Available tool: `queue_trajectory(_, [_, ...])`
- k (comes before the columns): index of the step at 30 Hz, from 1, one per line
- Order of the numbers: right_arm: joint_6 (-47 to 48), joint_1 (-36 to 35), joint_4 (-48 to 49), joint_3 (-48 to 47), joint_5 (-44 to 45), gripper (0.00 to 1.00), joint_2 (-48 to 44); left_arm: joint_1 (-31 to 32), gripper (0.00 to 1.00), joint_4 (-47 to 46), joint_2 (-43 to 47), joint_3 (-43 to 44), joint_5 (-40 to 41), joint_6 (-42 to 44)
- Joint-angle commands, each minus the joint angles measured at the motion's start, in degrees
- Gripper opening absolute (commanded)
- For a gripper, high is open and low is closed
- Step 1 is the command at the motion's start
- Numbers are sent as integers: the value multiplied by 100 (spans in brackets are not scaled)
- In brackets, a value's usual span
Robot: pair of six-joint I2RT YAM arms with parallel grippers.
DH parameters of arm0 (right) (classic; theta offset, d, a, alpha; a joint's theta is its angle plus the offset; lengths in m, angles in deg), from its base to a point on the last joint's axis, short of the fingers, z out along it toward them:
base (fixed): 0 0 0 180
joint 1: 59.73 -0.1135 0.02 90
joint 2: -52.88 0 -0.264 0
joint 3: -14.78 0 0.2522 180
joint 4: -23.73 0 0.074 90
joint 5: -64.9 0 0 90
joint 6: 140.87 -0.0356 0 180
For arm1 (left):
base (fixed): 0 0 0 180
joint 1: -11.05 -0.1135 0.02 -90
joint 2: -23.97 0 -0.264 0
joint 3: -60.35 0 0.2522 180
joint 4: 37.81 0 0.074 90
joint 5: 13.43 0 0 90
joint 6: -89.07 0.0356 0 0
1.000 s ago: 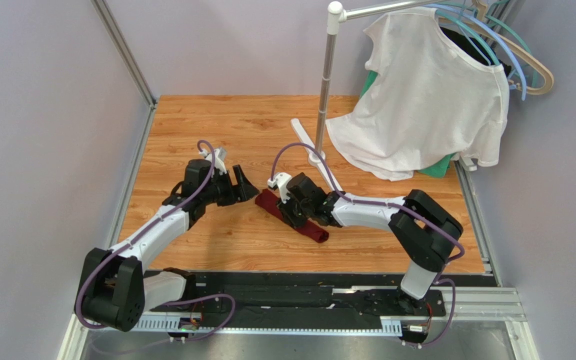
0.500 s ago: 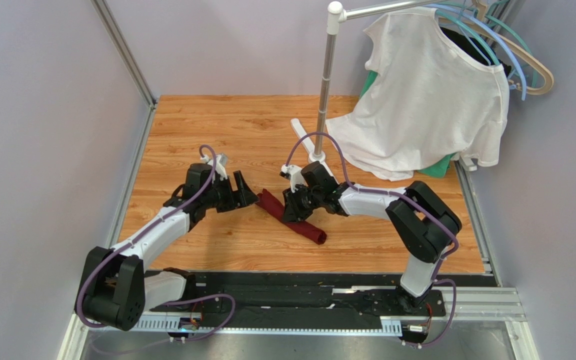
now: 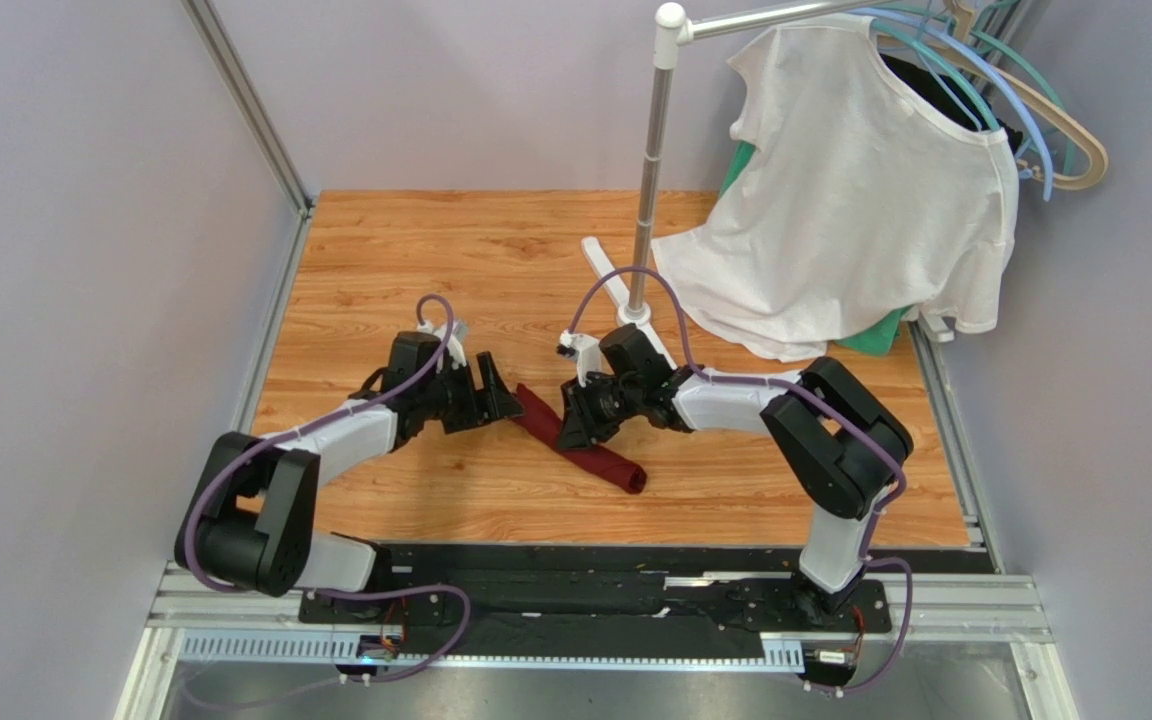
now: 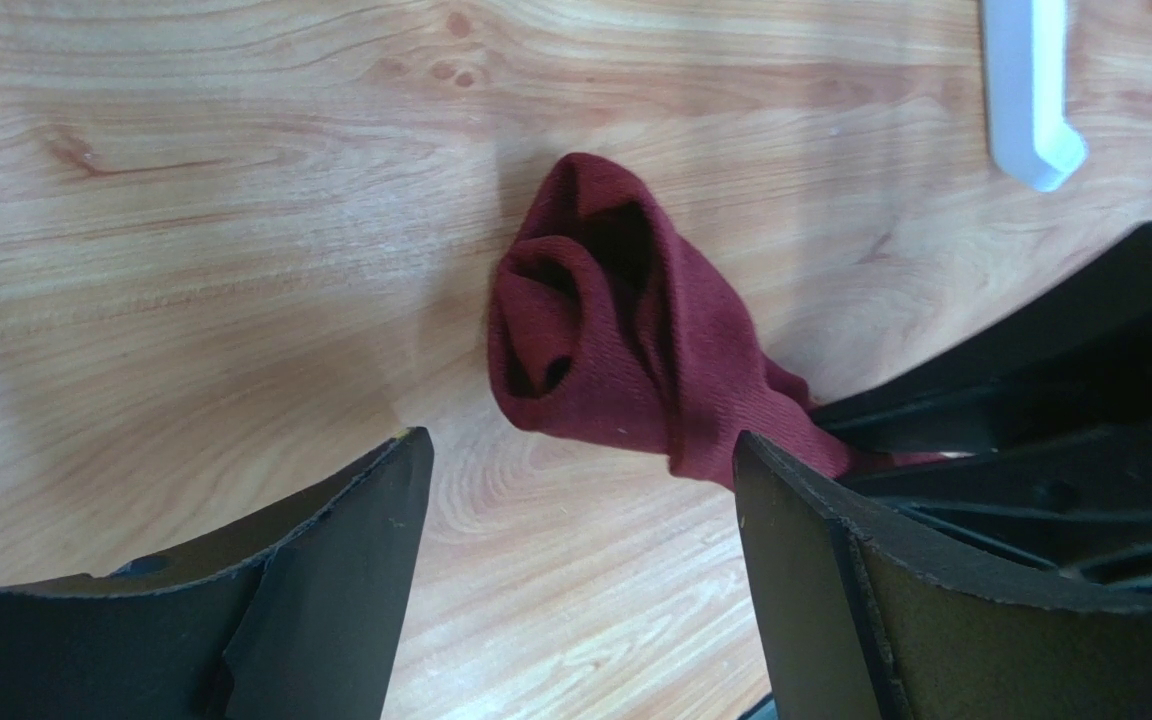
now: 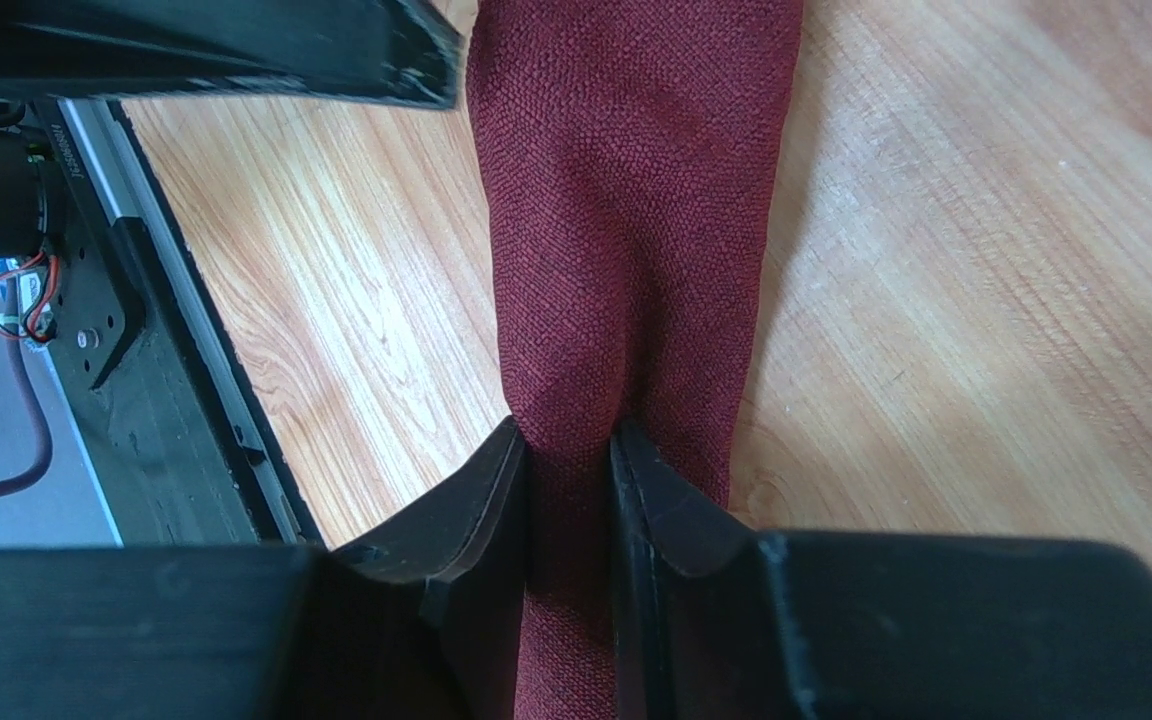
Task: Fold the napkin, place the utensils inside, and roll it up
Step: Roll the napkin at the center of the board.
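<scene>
The napkin point(image 3: 615, 467) is a dark maroon roll lying slantwise on the wooden table point(image 3: 432, 255). My right gripper point(image 3: 579, 425) is shut on it partway along; in the right wrist view both fingers pinch a fold of the napkin point(image 5: 627, 225) at the gripper point(image 5: 567, 438). My left gripper point(image 3: 507, 402) stands open just short of the roll's left end. In the left wrist view the curled end of the napkin point(image 4: 597, 330) lies ahead of the gripper point(image 4: 579, 450), nothing between its fingers. The utensils are out of view.
A garment rack pole point(image 3: 654, 165) with a white foot point(image 3: 609, 270) point(image 4: 1030, 90) stands behind the napkin. A white T-shirt point(image 3: 853, 195) on hangers point(image 3: 1040, 128) drapes at the back right. A black rail point(image 3: 582, 593) point(image 5: 162, 390) runs along the near edge. Grey walls point(image 3: 86, 225) close in both sides.
My left gripper has moved down beside the napkin's left end. The right gripper has turned in place, still pinching the roll.
</scene>
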Motion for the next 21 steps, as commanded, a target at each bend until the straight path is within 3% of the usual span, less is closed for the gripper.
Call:
queue_trajectory(1, [5,44,66,-8,444,28,194,-26,77,-697,-346,-70,-211,71])
queue_trajectory(5, [-13,97,101,1,496,33,230,-26,72,-874,-550,-61,-281,36])
queue_trajectory(13, [5,115,48,62,382,50,54,-26,51,-1085,-717,-26,-352,-34])
queue_trajectory(21, [67,115,-154,36,215,61,-288,-26,49,-1094,-603,-9,-422,-157])
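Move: The rolled napkin runs slantwise, and its middle is about 11 cm right of the open left hand, 2 cm back and 3 cm lower; its left end is nearer, roughly 3 cm ahead and 4 cm right. The right hand still pinches a ridge of the roll, whose middle is some 2 cm to its right and 1 cm lower. The clothes rack's foot stands 17 cm ahead and 9 cm right of the right hand, on the table. The right hand opens from its pinch to a bit over half and lets the ridge of the napkin go, easing about 1 cm forward and lifting slightly at the end, with one finger still against the roll and the other clear beside it. Meanwhile the left hand sinks about 1.5 cm and edges roughly 1 cm forward and 1 cm right towards the roll's left end, its fingers narrowing from wide to about half open without gripping, the right-hand finger coming up to the roll's near edge. ##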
